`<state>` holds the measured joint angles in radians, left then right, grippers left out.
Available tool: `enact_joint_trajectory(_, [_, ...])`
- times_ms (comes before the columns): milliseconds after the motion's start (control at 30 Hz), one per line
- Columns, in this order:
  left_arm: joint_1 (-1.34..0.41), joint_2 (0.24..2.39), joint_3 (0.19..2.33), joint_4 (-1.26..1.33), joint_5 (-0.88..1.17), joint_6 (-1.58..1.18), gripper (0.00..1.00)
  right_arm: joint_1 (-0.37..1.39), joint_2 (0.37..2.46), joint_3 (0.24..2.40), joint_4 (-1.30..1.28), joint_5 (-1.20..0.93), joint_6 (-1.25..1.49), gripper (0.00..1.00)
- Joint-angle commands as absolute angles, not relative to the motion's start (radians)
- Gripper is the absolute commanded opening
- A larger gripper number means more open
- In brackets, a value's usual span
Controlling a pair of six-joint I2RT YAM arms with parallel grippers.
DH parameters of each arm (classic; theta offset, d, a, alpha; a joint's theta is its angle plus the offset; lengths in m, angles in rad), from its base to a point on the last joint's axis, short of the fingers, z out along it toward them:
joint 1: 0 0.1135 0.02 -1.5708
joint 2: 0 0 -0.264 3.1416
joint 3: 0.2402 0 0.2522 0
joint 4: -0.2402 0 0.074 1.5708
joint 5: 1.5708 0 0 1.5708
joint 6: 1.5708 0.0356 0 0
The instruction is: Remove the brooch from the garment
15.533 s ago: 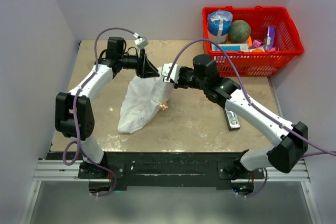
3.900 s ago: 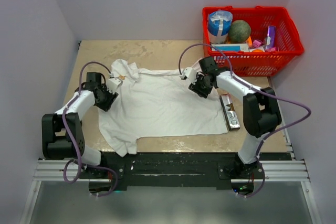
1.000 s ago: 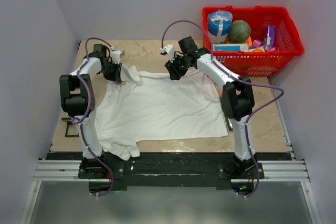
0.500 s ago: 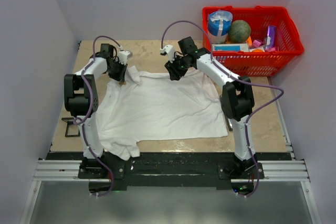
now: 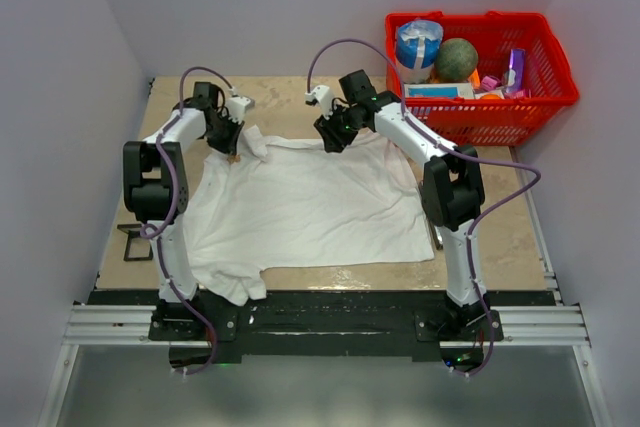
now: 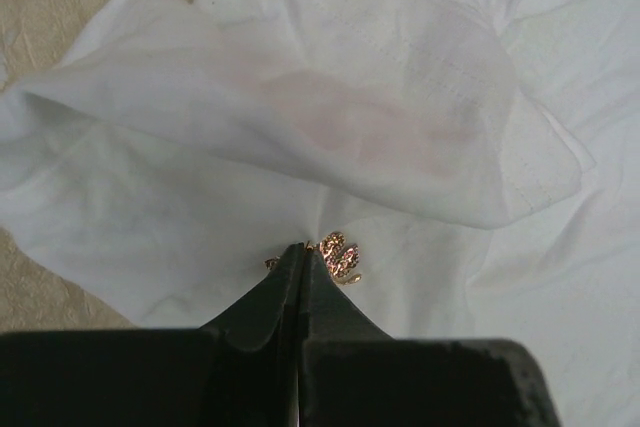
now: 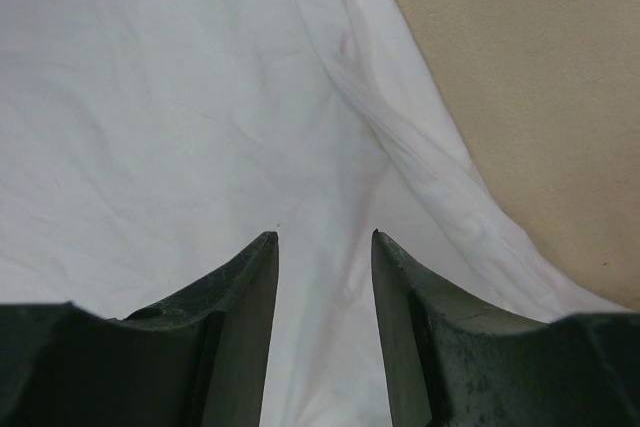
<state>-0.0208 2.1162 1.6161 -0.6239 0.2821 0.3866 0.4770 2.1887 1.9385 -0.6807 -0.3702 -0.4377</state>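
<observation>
The white garment (image 5: 310,202) lies spread flat on the table, its collar end at the far left. The small orange-gold brooch (image 6: 340,255) sits on the cloth just under a folded collar flap (image 6: 300,117). My left gripper (image 6: 303,247) is shut, its tips pinched together on the brooch, whose parts stick out on both sides of them. From above, this gripper (image 5: 232,145) points down at the collar, with the brooch (image 5: 234,158) a tiny speck below it. My right gripper (image 7: 323,237) is open over plain white cloth (image 7: 180,97), at the shirt's far edge (image 5: 330,139).
A red basket (image 5: 480,117) full of several items stands at the back right. A small black stand (image 5: 135,242) sits at the table's left edge. Bare tan tabletop (image 7: 520,97) lies beside the shirt's edge.
My left gripper has moved well down and across to the collar and its jaws have closed at the brooch. The right arm has moved down and across, and its gripper has opened.
</observation>
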Motion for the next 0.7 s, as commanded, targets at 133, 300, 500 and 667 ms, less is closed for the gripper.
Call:
enact_joint_trajectory(133, [-0.043, 2.048, 1.733, -0.721, 0.354, 0.362, 0.00, 0.482, 2.158, 1.905, -0.649, -0.351, -0.442, 0.45])
enact_joint_trajectory(300, [-0.054, 2.002, 1.674, -0.713, 0.304, 0.353, 0.03, 0.480, 2.151, 1.893, -0.638, -0.360, -0.440, 0.45])
enact_joint_trajectory(500, [-0.054, 1.993, 1.597, -0.609, 0.180, 0.477, 0.32, 0.482, 2.140, 1.898, -0.630, -0.364, -0.420, 0.45])
enact_joint_trajectory(667, [-0.054, 2.054, 1.637, -0.626, 0.153, 0.531, 0.37, 0.482, 2.125, 1.884, -0.647, -0.360, -0.440, 0.45])
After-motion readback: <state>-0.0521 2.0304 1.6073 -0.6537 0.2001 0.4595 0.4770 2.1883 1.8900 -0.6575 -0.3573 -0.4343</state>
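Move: The left hand's shut fingertips are right at the brooch, its middle some 1 cm below them and practically straight beneath. A loose folded flap of the garment lies about 3 cm farther out and 6 cm to this hand's right; the black frame is some 21 cm back and 23 cm to its left. From the right hand the brooch lies about 25 cm to the left, 2 cm back and 8 cm below. The left hand, its fingers still shut at the brooch, rises about 4 cm and edges 1.5 cm to the right, then opens its fingers to roughly a third while it swings back to the left and sinks about 1 cm, rolling some 5 degrees, to end with open fingertips above the brooch and clear of it. The right hand, empty and part open, sinks about 1.5 cm over the garment and then stays. ##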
